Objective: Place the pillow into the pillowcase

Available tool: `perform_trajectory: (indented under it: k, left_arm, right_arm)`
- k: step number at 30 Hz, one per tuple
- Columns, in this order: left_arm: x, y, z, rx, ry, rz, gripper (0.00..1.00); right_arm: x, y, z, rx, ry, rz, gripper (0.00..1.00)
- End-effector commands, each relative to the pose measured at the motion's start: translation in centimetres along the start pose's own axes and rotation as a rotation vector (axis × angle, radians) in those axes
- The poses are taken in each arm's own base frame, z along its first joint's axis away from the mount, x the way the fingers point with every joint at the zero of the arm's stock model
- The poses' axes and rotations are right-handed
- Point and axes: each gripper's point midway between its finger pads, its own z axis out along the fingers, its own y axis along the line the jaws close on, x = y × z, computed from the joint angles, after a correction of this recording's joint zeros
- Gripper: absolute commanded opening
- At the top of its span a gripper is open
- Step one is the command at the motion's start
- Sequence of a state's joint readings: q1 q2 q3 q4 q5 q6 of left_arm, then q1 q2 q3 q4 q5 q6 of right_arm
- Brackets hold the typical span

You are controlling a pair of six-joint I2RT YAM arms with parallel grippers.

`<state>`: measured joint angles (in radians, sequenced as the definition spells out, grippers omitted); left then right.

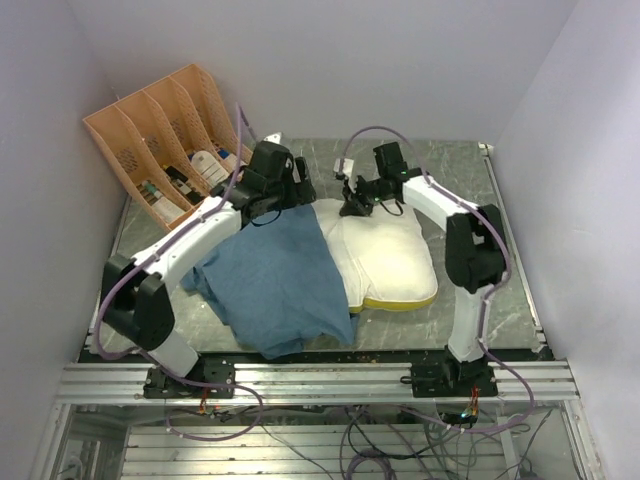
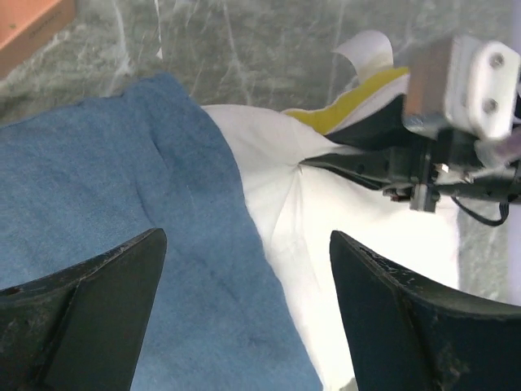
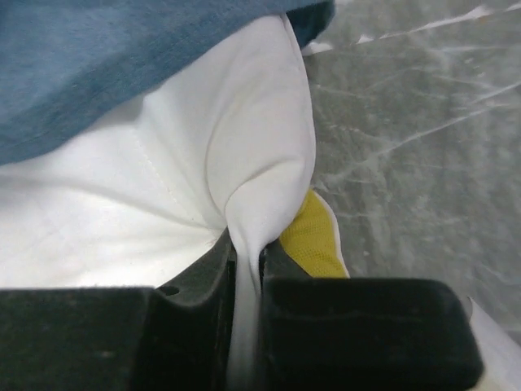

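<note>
The cream-white pillow [image 1: 385,255] with a yellow edge lies on the table right of centre. The blue pillowcase [image 1: 275,280] lies crumpled to its left and overlaps its left side. My right gripper [image 1: 356,206] is shut on a pinched fold of the pillow [image 3: 244,204] at its far edge, with white fabric squeezed between the jaws. My left gripper [image 1: 285,190] hovers open over the far end of the pillowcase [image 2: 122,204], where the blue cloth meets the pillow [image 2: 326,220]. Its two fingers [image 2: 89,309] stand wide apart with nothing between them.
An orange file rack [image 1: 165,140] with several compartments stands at the far left of the table. White walls close in on both sides. The marbled grey table [image 1: 470,180] shows behind and to the right of the pillow.
</note>
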<state>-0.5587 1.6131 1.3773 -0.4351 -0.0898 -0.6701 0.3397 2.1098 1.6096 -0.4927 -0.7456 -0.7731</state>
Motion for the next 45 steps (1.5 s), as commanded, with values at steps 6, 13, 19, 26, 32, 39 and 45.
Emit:
perform_trajectory:
  k: [6, 13, 19, 26, 32, 39, 45]
  left_arm:
    - [-8.6, -6.4, -10.7, 0.272, -0.247, -0.031, 0.89]
    - [-9.0, -8.5, -16.0, 0.464, -0.346, -0.067, 0.81]
    - [-1.0, -8.8, -13.1, 0.342, -0.303, -0.044, 0.83]
    - [2.4, -7.4, -9.8, 0.128, -0.34, -0.009, 0.84]
    - [0.9, -8.0, -6.8, -0.005, -0.365, 0.101, 0.83]
    - [2.7, -7.3, -1.2, -0.097, -0.202, 0.25, 0.64]
    - [4.9, -5.9, 1.8, -0.096, -0.084, 0.278, 0.57]
  right_arm:
    - [-17.2, -2.5, -16.9, 0.586, -0.352, -0.306, 0.0]
    - [-14.3, 2.9, -19.1, 0.668, -0.361, -0.418, 0.0]
    - [-4.8, 11.5, -11.6, 0.38, -0.277, -0.381, 0.0]
    - [-3.7, 14.7, -11.0, 0.249, -0.267, -0.336, 0.0]
    - [-5.0, 14.9, -11.5, 0.242, -0.304, -0.315, 0.0]
    - [-5.7, 14.7, -11.8, 0.252, -0.32, -0.301, 0.0]
    - [-6.0, 14.7, -11.9, 0.245, -0.328, -0.293, 0.0]
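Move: The left hand hangs open with the pillowcase's far mouth corner about 7 cm ahead, 2 cm to its right and 15 cm below it. The pillow corner, already pinched by the right hand, is roughly 5 cm ahead, 10 cm right and 12 cm lower, the pillow's bare middle some 7 cm back and 20 cm right. From the right hand, that mouth corner is about 8 cm left, 2 cm ahead and slightly below. Up go both hands first, by about 20 cm, the right keeping its pinch on the pillow corner. Then it lowers and draws back towards the base, ending some 15 cm back and 9 cm higher, fingers tipped up. The left swings back, right and down, then comes forward again over the pillowcase's mouth, its fingers partly closing. ##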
